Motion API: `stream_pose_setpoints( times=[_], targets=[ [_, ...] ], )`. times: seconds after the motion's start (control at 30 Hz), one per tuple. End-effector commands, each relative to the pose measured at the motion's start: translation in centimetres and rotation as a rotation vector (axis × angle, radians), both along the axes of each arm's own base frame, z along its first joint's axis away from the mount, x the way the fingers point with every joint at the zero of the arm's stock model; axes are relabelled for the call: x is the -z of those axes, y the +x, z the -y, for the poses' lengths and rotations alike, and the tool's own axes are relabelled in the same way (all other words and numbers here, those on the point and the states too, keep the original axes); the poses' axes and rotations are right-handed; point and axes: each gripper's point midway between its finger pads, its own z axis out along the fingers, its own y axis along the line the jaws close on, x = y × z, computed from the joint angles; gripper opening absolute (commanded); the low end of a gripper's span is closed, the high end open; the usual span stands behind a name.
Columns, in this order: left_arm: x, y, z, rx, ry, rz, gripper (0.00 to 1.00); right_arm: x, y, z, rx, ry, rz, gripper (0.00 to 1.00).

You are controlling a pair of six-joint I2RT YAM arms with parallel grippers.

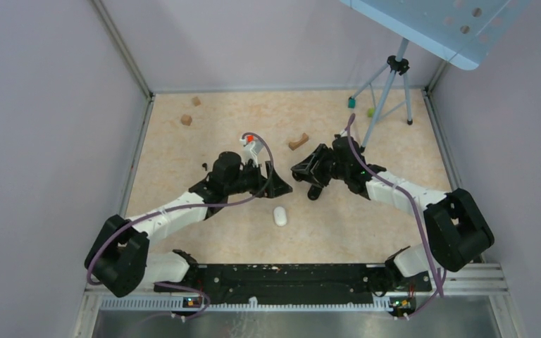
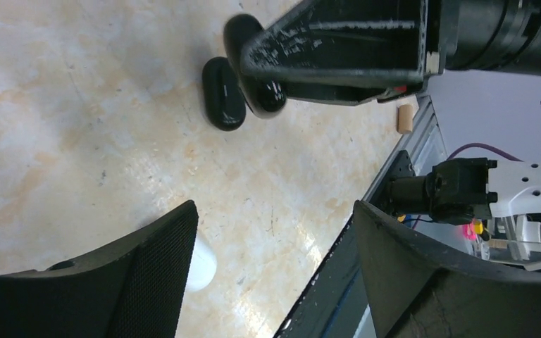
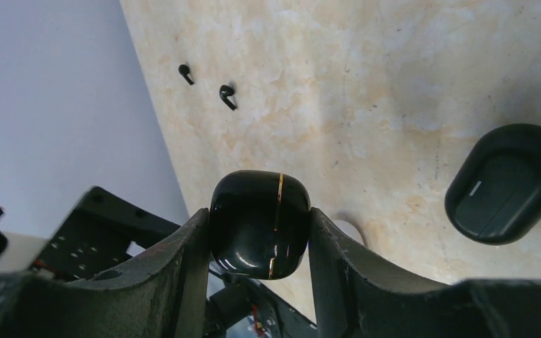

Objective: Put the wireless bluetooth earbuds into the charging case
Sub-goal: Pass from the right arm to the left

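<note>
My right gripper (image 3: 259,213) is shut on a glossy black charging case (image 3: 257,239) with a thin gold seam and holds it above the table. Two small black earbuds (image 3: 185,73) (image 3: 227,96) lie loose on the table farther off, near the left wall. A second, matte black case (image 3: 507,183) lies closed on the table beside the held one; the left wrist view shows it too (image 2: 223,94). My left gripper (image 2: 275,211) faces the right gripper (image 1: 301,170) and is open with nothing between its fingers.
A white oval object (image 1: 280,215) lies on the table just below the left gripper (image 1: 276,182). Wooden blocks (image 1: 186,120) (image 1: 298,142) sit toward the back. A tripod (image 1: 394,77) stands at the back right. Walls close in both sides.
</note>
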Motion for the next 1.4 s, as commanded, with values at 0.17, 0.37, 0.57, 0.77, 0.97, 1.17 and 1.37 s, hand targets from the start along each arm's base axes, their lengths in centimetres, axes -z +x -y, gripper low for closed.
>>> stream_pose_setpoints(
  times=[0.17,0.37,0.57,0.77,0.97,1.17,1.37],
  targets=[
    [-4.9,1.7,2.7,-0.177,-0.158,0.26,0.82,-4.0,0.0,-1.6,-0.001,0.163,0.035,0.32],
    [-3.2,2.7,2.9,-0.213,-0.123,0.226,0.75,-3.5,-0.6,-1.4,0.022,0.206,0.015,0.32],
    [-2.4,2.8,4.0,-0.167,-0.082,0.253,0.7,-3.5,-1.1,-1.6,0.034,0.262,-0.036,0.31],
    [-1.6,2.8,3.9,-0.156,-0.04,0.269,0.68,-3.9,-1.3,-1.8,0.03,0.301,-0.043,0.3],
    [-0.5,2.8,4.5,-0.132,-0.018,0.243,0.66,-4.4,-1.4,-2.1,0.012,0.323,-0.04,0.29],
    [-1.4,3.3,4.6,-0.165,-0.04,0.259,0.6,-4.3,-1.7,-2.0,0.01,0.32,-0.043,0.29],
    [-1.7,3.7,4.4,-0.205,-0.046,0.241,0.59,-4.2,-2.0,-2.0,0.006,0.326,-0.053,0.28]
  ],
)
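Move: The black charging case sits in the right fingers, about 7 cm to the right of the left hand's point, 4 cm ahead and 2 cm lower. From the left hand a second black case lies on the table roughly 9 cm right, 1 cm ahead and 14 cm below, and the white case some 6 cm back, straight below in height by 14 cm. The right hand has the open left fingers about 7 cm to its left, 4 cm back and 2 cm higher. The black charging case, still gripped by the right fingers, is brought up about 2 cm and slightly left and back while the right hand rolls its left side up some 15 degrees. The left hand reaches right and forward towards the case, net about 5 cm, dipping back briefly, then rising and sinking again; its wrist tips up, turns a little counter-clockwise, and its fingers partly close. ##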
